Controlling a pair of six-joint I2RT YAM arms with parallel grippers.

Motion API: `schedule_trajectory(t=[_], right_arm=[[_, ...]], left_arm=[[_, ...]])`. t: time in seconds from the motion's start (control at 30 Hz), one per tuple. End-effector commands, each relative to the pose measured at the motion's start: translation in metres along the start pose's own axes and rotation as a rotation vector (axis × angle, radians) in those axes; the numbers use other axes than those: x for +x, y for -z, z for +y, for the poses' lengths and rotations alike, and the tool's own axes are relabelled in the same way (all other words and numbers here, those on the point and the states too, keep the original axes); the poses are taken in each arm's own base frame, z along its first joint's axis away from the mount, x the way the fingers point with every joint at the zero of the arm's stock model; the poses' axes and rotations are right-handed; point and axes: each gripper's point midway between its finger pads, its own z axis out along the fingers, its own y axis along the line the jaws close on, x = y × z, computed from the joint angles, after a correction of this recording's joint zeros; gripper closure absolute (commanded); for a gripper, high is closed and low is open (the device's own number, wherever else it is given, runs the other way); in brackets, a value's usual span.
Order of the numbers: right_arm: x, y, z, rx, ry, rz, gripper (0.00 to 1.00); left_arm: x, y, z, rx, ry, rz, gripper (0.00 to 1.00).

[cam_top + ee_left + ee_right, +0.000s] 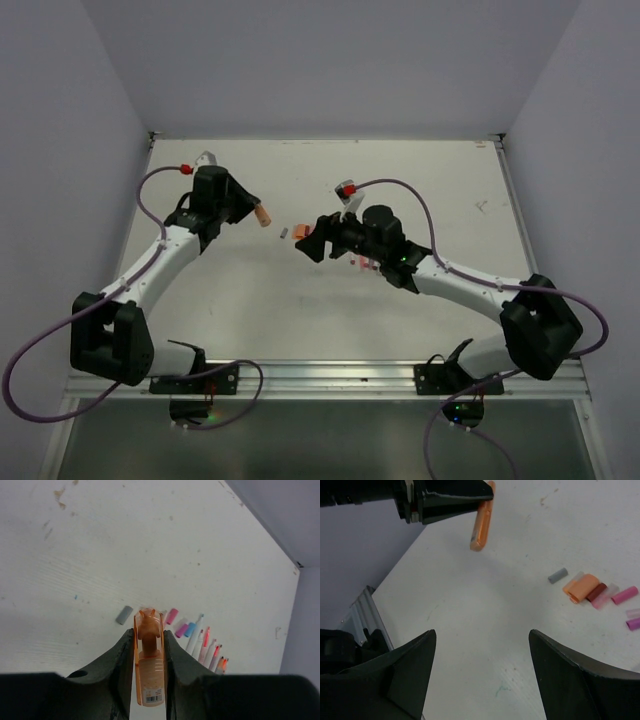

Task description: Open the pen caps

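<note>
My left gripper [148,631] is shut on a thick orange marker [148,665] and holds it above the table; its translucent orange cap [148,625] is on, the nib showing through. In the top view the left gripper [252,210] holds the marker [264,215] pointing mostly towards the near edge, slightly right. My right gripper [482,635] is open and empty, facing the marker [481,525] from a distance; in the top view the right gripper [310,240] hangs above the loose caps. Loose caps lie on the table: orange [581,587], grey [558,575], dark red [596,591], pink [624,595]. Several uncapped pens [207,647] lie side by side.
Pink [171,616] and blue [190,629] caps and a grey cap [124,615] lie beside the pens. The right arm [450,280] covers most of the pens in the top view. Walls close the table's left, back and right. A metal rail [330,375] runs along the near edge.
</note>
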Motion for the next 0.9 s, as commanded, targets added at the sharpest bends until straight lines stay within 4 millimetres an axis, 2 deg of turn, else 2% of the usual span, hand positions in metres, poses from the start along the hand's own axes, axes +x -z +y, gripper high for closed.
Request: schedule_trajectory(t=[0.0, 0.23, 0.33, 0.47, 0.87], right_arm=[[-0.052, -0.018, 0.039, -0.082, 0.051, -0.174, 0.23], [-0.059, -0.04, 0.051, -0.073, 0.086, -0.23, 0.39], [-0.062, -0.046, 0.051, -0.069, 0.089, -0.241, 0.49], [-0.064, -0.053, 0.055, -0.089, 0.09, -0.235, 0.56], [-0.067, -0.065, 0.055, -0.081, 0.094, -0.244, 0.57]], left_arm=[[-0.001, 0.025, -0.042, 0.146, 0.085, -0.061, 0.95], [0.005, 0.053, -0.061, 0.228, 0.134, -0.085, 0.95], [0.006, 0.056, -0.062, 0.23, 0.135, -0.088, 0.95], [0.005, 0.063, -0.064, 0.246, 0.149, -0.103, 0.95], [0.004, 0.069, -0.068, 0.263, 0.153, -0.113, 0.95]])
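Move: The orange highlighter, held at its upper end in my left fingers, has its middle about 9 cm ahead of my open right fingers, 13 cm to their left and some 4 cm lower. From my left hand the right gripper is roughly 11 cm back, 15 cm to the right and 2 cm higher. On the table, 18 cm below my right hand, the orange cap lies about 10 cm ahead and 2 cm left, with the grey cap 5 cm left of it. I bring both hands together in the air: my right goes about 7 cm left, rising some 4 cm and easing slightly forward, its fingers narrowing to about half their opening around the highlighter's free lower end. My left keeps its pinch and lifts the highlighter about 6 cm while coming right and back, its fingers tipping up, then holds still as the right creeps in. ##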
